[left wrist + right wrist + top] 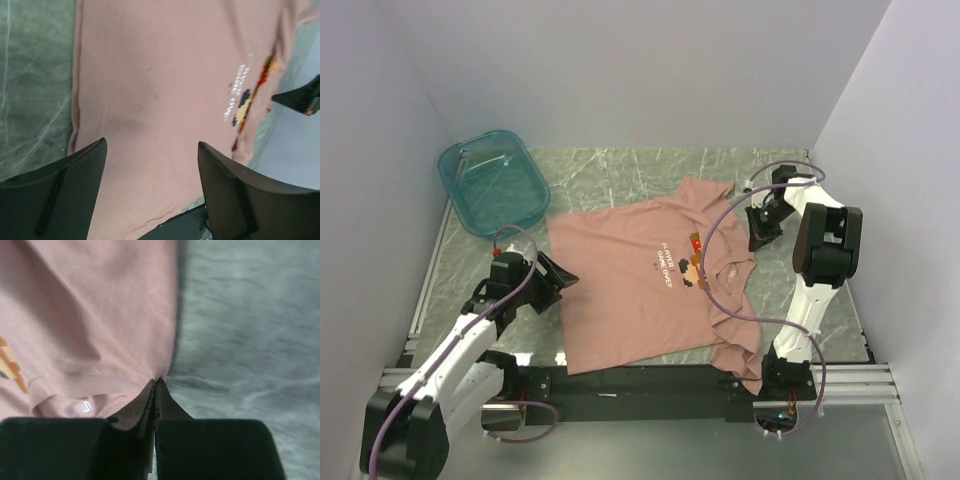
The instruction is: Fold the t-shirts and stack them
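Observation:
A dusty-pink t-shirt (630, 290) lies spread flat on the green marbled table (620, 175), hem to the left and collar to the right. Its pixel graphic (690, 262) faces up. My left gripper (556, 280) hangs open at the hem's left edge; in the left wrist view its gripper (152, 145) has pink cloth (165, 75) between the spread fingers and green table to the left. My right gripper (760, 225) is shut on the shirt's shoulder edge beside the collar. In the right wrist view the gripper (156, 381) pinches the fabric (90, 305) where it gathers to a point.
A translucent teal tub (492, 180) stands at the back left corner. White walls close in the table on three sides. A black rail (640, 385) runs along the near edge, and the shirt's lower sleeve (745, 362) drapes over it.

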Controlling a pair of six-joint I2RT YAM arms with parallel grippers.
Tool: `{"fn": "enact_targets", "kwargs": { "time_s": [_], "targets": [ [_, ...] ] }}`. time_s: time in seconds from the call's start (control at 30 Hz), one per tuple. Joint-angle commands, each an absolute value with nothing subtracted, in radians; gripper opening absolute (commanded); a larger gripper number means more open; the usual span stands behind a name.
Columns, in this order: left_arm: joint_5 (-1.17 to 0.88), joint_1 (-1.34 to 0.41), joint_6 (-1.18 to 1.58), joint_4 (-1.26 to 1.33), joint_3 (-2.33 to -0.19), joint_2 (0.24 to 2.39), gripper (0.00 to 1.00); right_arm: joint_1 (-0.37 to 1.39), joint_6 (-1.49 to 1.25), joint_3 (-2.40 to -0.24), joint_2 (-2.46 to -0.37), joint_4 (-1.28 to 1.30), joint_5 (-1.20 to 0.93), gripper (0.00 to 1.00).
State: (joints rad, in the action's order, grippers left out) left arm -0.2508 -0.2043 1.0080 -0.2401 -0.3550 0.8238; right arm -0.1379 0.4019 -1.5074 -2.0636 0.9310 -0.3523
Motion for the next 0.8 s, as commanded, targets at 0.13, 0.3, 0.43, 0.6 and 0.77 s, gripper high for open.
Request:
{"fn": "enact_targets", "kwargs": {
  "time_s": [0.13,0.3,0.43,0.6,0.77],
  "targets": [
    [-0.298,-0.201,0.979,-0.203,-0.406,0.923,0.77,-0.206,0.436,-1.664,-1.927,0.734,-0.006,0.0],
    [-0.293,-0.201,0.939,-0.186,-0.454,0.954,0.79,-0.192,0.456,-1.77,-1.976,0.773,0.021,0.33],
    [-0.258,-0.201,0.884,-0.215,-0.521,0.98,0.8,-0.193,0.456,-1.758,-1.988,0.736,0.003,0.52],
    [-0.221,-0.201,0.786,-0.268,-0.595,1.025,0.8,-0.195,0.497,-1.848,-2.022,0.825,-0.335,0.58],
    [-0.155,-0.195,0.7,-0.291,-0.708,1.12,0.81,-0.187,0.335,-2.213,-2.29,0.943,-0.628,0.57]
  ]
}}
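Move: The t-shirt's collar-side edge is already pinched in the right fingers, with bare marble about 8 cm to the right and 2 cm ahead. From that hand the far sleeve lies roughly 15 cm ahead and 11 cm left, the printed figures some 4 cm back and 15 cm left. From the open left hand, the hem's far corner is about 18 cm ahead, 5 cm left and 7 cm below; the teal bin stands roughly 28 cm ahead and 20 cm left. The pinched collar-side edge is whipped to the right and forward, rising, about 10 cm each way; the right fingers let go and open about halfway as the wrist tips up some 25 degrees. Empty, that hand swings about 6 cm left and on forward. The open left hand dips 2 cm, then moves forward and up about 5 cm towards the hem's far corner. ##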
